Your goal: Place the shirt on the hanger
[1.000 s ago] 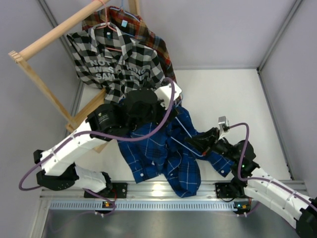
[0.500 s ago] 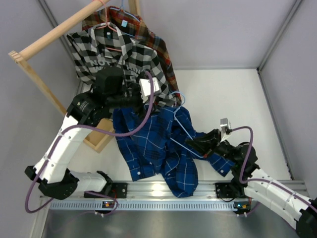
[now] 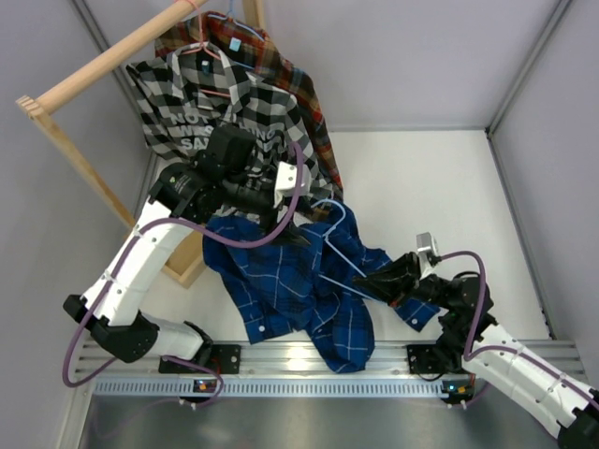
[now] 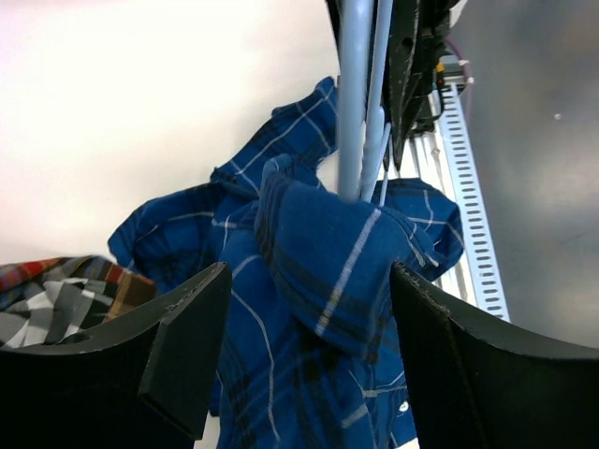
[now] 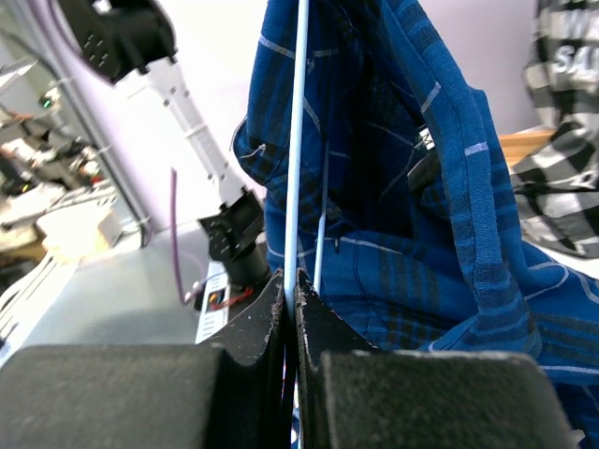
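The dark blue plaid shirt (image 3: 290, 285) hangs crumpled above the white table, draped partly over the light-blue wire hanger (image 3: 339, 262). The hanger's hook (image 3: 332, 208) pokes out at the shirt's top. My right gripper (image 3: 376, 281) is shut on the hanger wire (image 5: 301, 140), with the shirt (image 5: 421, 234) hanging just behind it. My left gripper (image 3: 298, 234) hovers over the shirt's upper edge. Its jaws stand open on either side of a raised fold of shirt (image 4: 323, 243); both fingers (image 4: 187, 346) are clear of the cloth. The hanger wires (image 4: 357, 103) rise just beyond that fold.
A wooden rack (image 3: 103, 61) stands at the back left, holding a black-and-white checked shirt (image 3: 225, 112) on a pinkish hanger (image 3: 201, 47) and a red-brown plaid shirt (image 3: 304, 89). The metal rail (image 3: 309, 360) runs along the near edge. Grey walls close in both sides.
My left arm swung from above the shirt out toward the rack, then came back down over the shirt's top edge, its jaws narrowing. The right gripper drifted slightly with the hanger.
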{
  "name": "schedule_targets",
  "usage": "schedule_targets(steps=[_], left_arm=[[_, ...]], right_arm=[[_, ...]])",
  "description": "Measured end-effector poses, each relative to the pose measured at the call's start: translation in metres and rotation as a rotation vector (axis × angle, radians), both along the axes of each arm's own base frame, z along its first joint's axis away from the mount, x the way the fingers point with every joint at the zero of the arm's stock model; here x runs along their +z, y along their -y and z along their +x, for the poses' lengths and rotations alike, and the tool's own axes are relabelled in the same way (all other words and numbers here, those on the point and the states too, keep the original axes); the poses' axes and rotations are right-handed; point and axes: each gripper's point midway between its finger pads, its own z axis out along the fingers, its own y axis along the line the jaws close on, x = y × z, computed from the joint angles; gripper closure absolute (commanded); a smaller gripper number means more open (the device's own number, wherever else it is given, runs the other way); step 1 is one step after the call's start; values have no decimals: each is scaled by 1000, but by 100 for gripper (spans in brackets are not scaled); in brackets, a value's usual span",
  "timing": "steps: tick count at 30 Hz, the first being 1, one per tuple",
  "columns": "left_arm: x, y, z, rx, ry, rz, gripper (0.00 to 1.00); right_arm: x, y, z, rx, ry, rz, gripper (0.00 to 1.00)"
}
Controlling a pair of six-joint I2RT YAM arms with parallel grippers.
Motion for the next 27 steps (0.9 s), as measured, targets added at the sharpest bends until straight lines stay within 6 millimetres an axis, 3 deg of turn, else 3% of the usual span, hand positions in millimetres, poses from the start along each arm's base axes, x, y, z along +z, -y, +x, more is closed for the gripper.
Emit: schedule_targets(steps=[3, 9, 16, 25, 27], left_arm=[[0, 1, -8, -31, -28, -10, 23], [-16, -1, -18, -61, -100, 4, 29], [-21, -5, -30, -71, -146, 10, 55], [-13, -9, -44, -99, -158, -21, 100], [-12, -10, -47, -109, -157, -28, 100]], right_arm=[[-1, -1, -6, 32, 13, -15, 100], [11, -1, -13, 61, 58, -25, 100], [13, -2, -17, 84, 72, -47, 100], [19, -3, -15, 82, 91, -52, 100], [20, -3, -16, 87, 99, -54, 100]])
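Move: The blue shirt's raised fold by the hanger neck lies just off the left hand's open fingers, about 4 cm back, 1 cm right and 3 cm below. The hanger's hook stands roughly 7 cm right and 8 cm above this hand, level front to back. The hanger end in the right fingers is about 7 cm back, 17 cm right and 10 cm lower. From the right hand, the fold is some 3 cm ahead, 16 cm left and 7 cm up. The left fingers close on the blue shirt's raised fold and pinch it: the hand draws back about 5 cm, dipping a couple of centimetres before rising slightly, and tips some 10 degrees as the fingers go from wide open to nearly shut. The right hand keeps its grip on the hanger end, lifting it about 2 cm and easing back slightly less. ##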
